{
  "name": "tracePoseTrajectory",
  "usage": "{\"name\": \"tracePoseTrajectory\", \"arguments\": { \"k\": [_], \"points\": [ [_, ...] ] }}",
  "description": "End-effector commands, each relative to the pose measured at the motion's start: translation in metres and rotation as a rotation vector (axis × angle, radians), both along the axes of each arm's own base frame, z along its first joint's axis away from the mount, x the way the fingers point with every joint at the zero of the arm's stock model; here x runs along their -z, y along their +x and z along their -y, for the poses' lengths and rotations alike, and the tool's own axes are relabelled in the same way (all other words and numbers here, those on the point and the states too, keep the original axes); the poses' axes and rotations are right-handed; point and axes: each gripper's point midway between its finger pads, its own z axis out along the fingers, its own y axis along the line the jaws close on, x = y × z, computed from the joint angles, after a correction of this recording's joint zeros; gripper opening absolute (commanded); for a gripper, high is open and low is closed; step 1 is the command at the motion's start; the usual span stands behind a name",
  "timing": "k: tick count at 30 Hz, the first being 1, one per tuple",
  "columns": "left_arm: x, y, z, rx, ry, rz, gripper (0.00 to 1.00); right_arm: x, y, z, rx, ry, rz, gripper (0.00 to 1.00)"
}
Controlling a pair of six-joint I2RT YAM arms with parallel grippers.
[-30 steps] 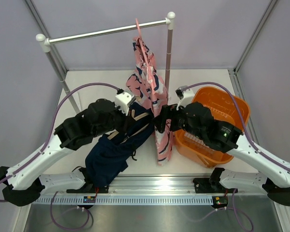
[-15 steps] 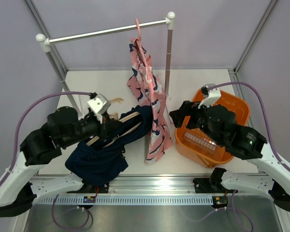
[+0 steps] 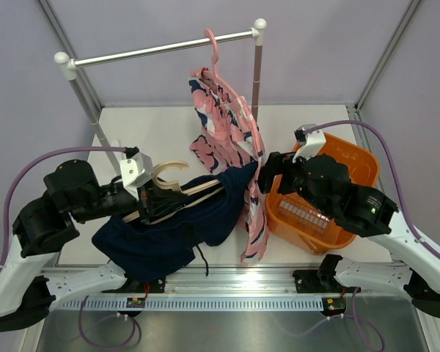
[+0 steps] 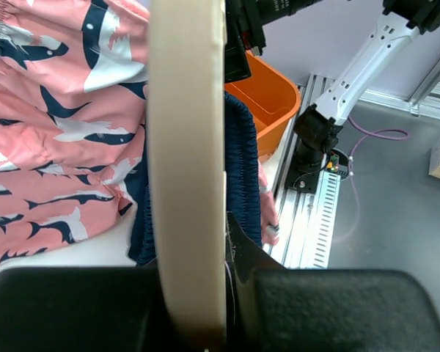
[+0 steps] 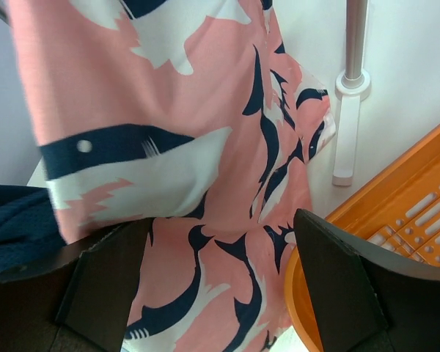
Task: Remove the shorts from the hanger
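Navy shorts (image 3: 180, 229) hang on a cream wooden hanger (image 3: 182, 191), high over the table's left half. My left gripper (image 3: 148, 202) is shut on that hanger near its hook. In the left wrist view the hanger (image 4: 187, 147) runs straight up from the jaws, with the navy shorts (image 4: 243, 161) draped on its right. My right gripper (image 3: 261, 180) stands open beside the navy waistband's right end, against pink shark-print shorts (image 3: 231, 139). In the right wrist view the fingers (image 5: 106, 273) frame that pink cloth (image 5: 205, 147) without pinching it; a navy corner (image 5: 15, 220) shows at left.
The pink shorts hang from a pink hanger (image 3: 211, 44) on the metal rail (image 3: 161, 48). The rack's right post (image 5: 350, 88) stands just behind them. An orange basket (image 3: 358, 167) sits on the table at right, under my right arm.
My left arm has drawn back to the left, carrying the hanger and the navy shorts. The right gripper pulled away, then came back toward the cloth. The pink shorts have swung.
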Motion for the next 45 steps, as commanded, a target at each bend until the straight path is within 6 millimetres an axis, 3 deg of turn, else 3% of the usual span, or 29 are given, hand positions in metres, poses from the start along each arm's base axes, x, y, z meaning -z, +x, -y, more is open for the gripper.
{"name": "tracePoseTrajectory", "arguments": {
  "k": [1, 3, 6, 10, 14, 23, 27, 31, 37, 45],
  "points": [
    [-0.026, -0.011, 0.024, 0.152, -0.06, 0.063, 0.0, -0.035, 0.0, 0.007, 0.022, 0.071, 0.067, 0.89],
    [-0.016, -0.002, 0.037, 0.154, -0.011, 0.023, 0.0, -0.038, 0.001, 0.014, 0.046, 0.061, 0.078, 0.89],
    [-0.019, -0.008, 0.044, 0.206, -0.017, 0.017, 0.0, -0.034, 0.008, 0.024, 0.11, 0.015, 0.085, 0.91],
    [-0.023, -0.01, 0.038, 0.198, -0.038, 0.039, 0.0, -0.028, 0.019, 0.044, 0.238, -0.04, 0.086, 0.91],
    [-0.013, 0.004, 0.042, 0.138, 0.0, 0.014, 0.0, -0.043, 0.015, 0.059, 0.272, 0.004, 0.123, 0.91],
    [0.019, 0.069, 0.085, -0.059, 0.107, -0.098, 0.0, -0.059, 0.006, 0.023, 0.097, 0.049, 0.105, 0.85],
    [0.025, 0.098, 0.092, -0.176, 0.14, -0.116, 0.0, -0.063, 0.005, 0.013, 0.06, 0.063, 0.104, 0.84],
    [0.02, 0.103, 0.099, -0.178, 0.134, -0.114, 0.0, -0.057, 0.006, -0.005, 0.02, 0.055, 0.084, 0.83],
    [0.005, 0.101, 0.09, -0.19, 0.108, -0.083, 0.0, -0.028, 0.017, -0.033, 0.007, -0.014, 0.033, 0.81],
    [0.001, 0.099, 0.081, -0.209, 0.1, -0.071, 0.0, -0.007, 0.024, -0.039, 0.036, -0.045, 0.006, 0.66]
  ]
}}
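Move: Just left of the right hand, about 4 cm off, level fore and aft and some 2 cm above it, is the near end of the navy shorts' waistband, on the wooden hanger the left hand grips. The pink shorts hang about 6 cm ahead of the right hand and 5 cm left; the orange basket is 7 cm ahead, 19 cm right and well below. From the left hand, the open right gripper is about 17 cm right, 10 cm ahead and 7 cm lower. Carrying the navy shorts on their hanger, the left hand goes about 10 cm forward, 8 cm right and some 5 cm down towards the right gripper, turning slightly counter-clockwise and keeping its hold. The right hand first backs off 4 cm to the right and rises as much, then swings back left about 8 cm and down, its open fingers straddling the navy waist and starting to close. ##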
